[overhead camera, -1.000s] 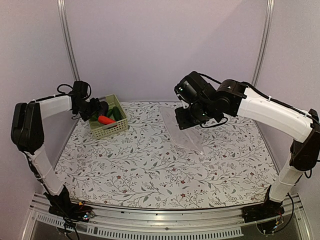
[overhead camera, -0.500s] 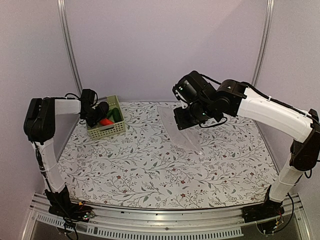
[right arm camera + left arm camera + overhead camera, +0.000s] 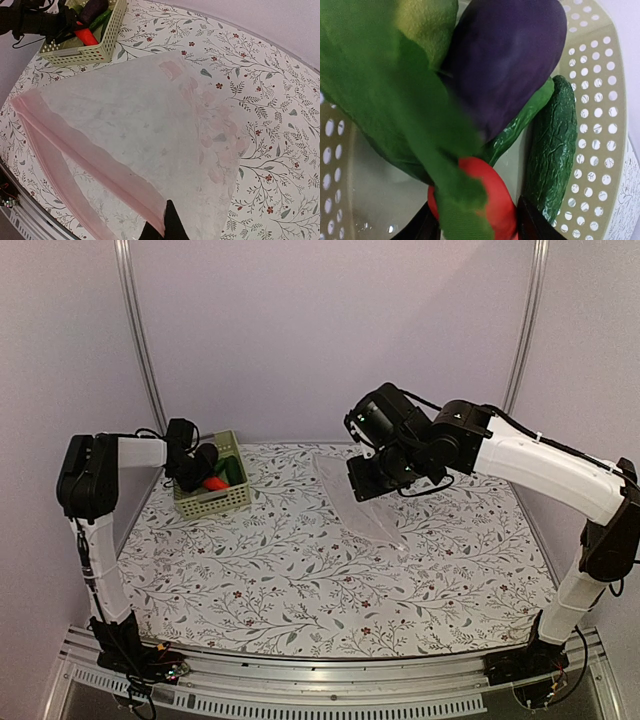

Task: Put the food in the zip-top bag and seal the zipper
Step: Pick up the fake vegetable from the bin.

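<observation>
The food lies in a pale green basket [image 3: 600, 100]: a dark purple eggplant [image 3: 505, 60], a bumpy green cucumber [image 3: 552, 150], leafy green pieces [image 3: 395, 100] and a red-orange carrot-like piece [image 3: 492, 195]. My left gripper [image 3: 477, 225] reaches into the basket [image 3: 215, 502], its two fingers pressed against either side of the red-orange piece. My right gripper [image 3: 167, 225] is shut on the pink zipper [image 3: 90, 155] edge of the clear zip-top bag [image 3: 150, 115]. It holds the mouth raised while the rest of the bag [image 3: 370, 510] trails onto the table. The mouth gapes open.
The basket stands at the back left of the floral tablecloth [image 3: 300, 580], close to the left frame post [image 3: 140, 340]. The lilac back wall rises just behind. My left arm [image 3: 35, 22] shows beside the basket [image 3: 95, 50] in the right wrist view.
My left gripper has dropped further into the basket and its fingers have narrowed around the red-orange piece. The right gripper has held the bag nearly still.
</observation>
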You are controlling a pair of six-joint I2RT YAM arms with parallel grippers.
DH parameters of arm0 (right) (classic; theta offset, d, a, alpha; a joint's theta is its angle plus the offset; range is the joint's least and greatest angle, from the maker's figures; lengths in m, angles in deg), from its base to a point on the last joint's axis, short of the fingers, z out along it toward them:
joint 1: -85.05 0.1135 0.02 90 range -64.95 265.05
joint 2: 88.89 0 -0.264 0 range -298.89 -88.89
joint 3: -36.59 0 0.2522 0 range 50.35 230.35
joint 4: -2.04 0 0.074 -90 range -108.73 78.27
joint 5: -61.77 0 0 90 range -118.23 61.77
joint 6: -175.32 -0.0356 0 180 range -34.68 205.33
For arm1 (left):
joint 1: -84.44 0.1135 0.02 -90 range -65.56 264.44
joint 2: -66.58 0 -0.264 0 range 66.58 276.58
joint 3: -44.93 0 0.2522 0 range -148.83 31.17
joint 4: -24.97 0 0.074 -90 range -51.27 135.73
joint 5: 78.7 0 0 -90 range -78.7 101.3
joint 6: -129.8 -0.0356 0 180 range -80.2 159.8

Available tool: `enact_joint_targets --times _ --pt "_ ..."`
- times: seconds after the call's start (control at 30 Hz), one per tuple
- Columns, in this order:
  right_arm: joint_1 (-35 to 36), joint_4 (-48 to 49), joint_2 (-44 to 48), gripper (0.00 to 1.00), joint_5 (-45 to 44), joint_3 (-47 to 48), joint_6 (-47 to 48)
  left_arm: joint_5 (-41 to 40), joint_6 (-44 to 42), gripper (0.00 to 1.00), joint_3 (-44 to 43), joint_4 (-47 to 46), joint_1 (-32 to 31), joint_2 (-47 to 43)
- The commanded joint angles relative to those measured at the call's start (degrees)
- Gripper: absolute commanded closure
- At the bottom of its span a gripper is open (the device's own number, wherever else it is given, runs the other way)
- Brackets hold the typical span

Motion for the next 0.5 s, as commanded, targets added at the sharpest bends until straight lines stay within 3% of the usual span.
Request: enact_joint_targets --times 0.0,0.13,0.47 --pt "0.0 0.7 2.2 1.0 0.1 -0.8 0.4 0.2 -0.5 0.57 0.3 -0.3 0.2 -0.9" --pt "0.0 0.8 2.4 1.0 0.2 -0.8 0.5 -1.5 -0.9 0.62 3.4 -3.1 0.2 -6.3" --pt "0.0 1.2 2.6 1.0 0.5 -0.1 1.0 -1.8 -4.3 0.62 10.4 -11.9 -0.8 -25.0"
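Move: The red carrot, already between the left fingers near its leafy end, has its middle about 4 cm to the right of that hand and 1 cm back and below. The eggplant lies some 7 cm ahead and 1 cm right of the hand; the green pepper is roughly 3 cm ahead and 6 cm right, the cucumber 2 cm ahead and 10 cm right, all a little lower. From the right hand, the carrot is about 40 cm left, 22 cm ahead and 22 cm down. The carrot goes up with the left hand, which keeps its pinch just below the leaves and lifts away from the other vegetables in the bin: some 11 cm, almost straight up, slow at first and then quickening. As it climbs, the wrist tips the fingers outward by about 15 degrees. The right hand stays put, still pinching the bag's pink zipper edge. ##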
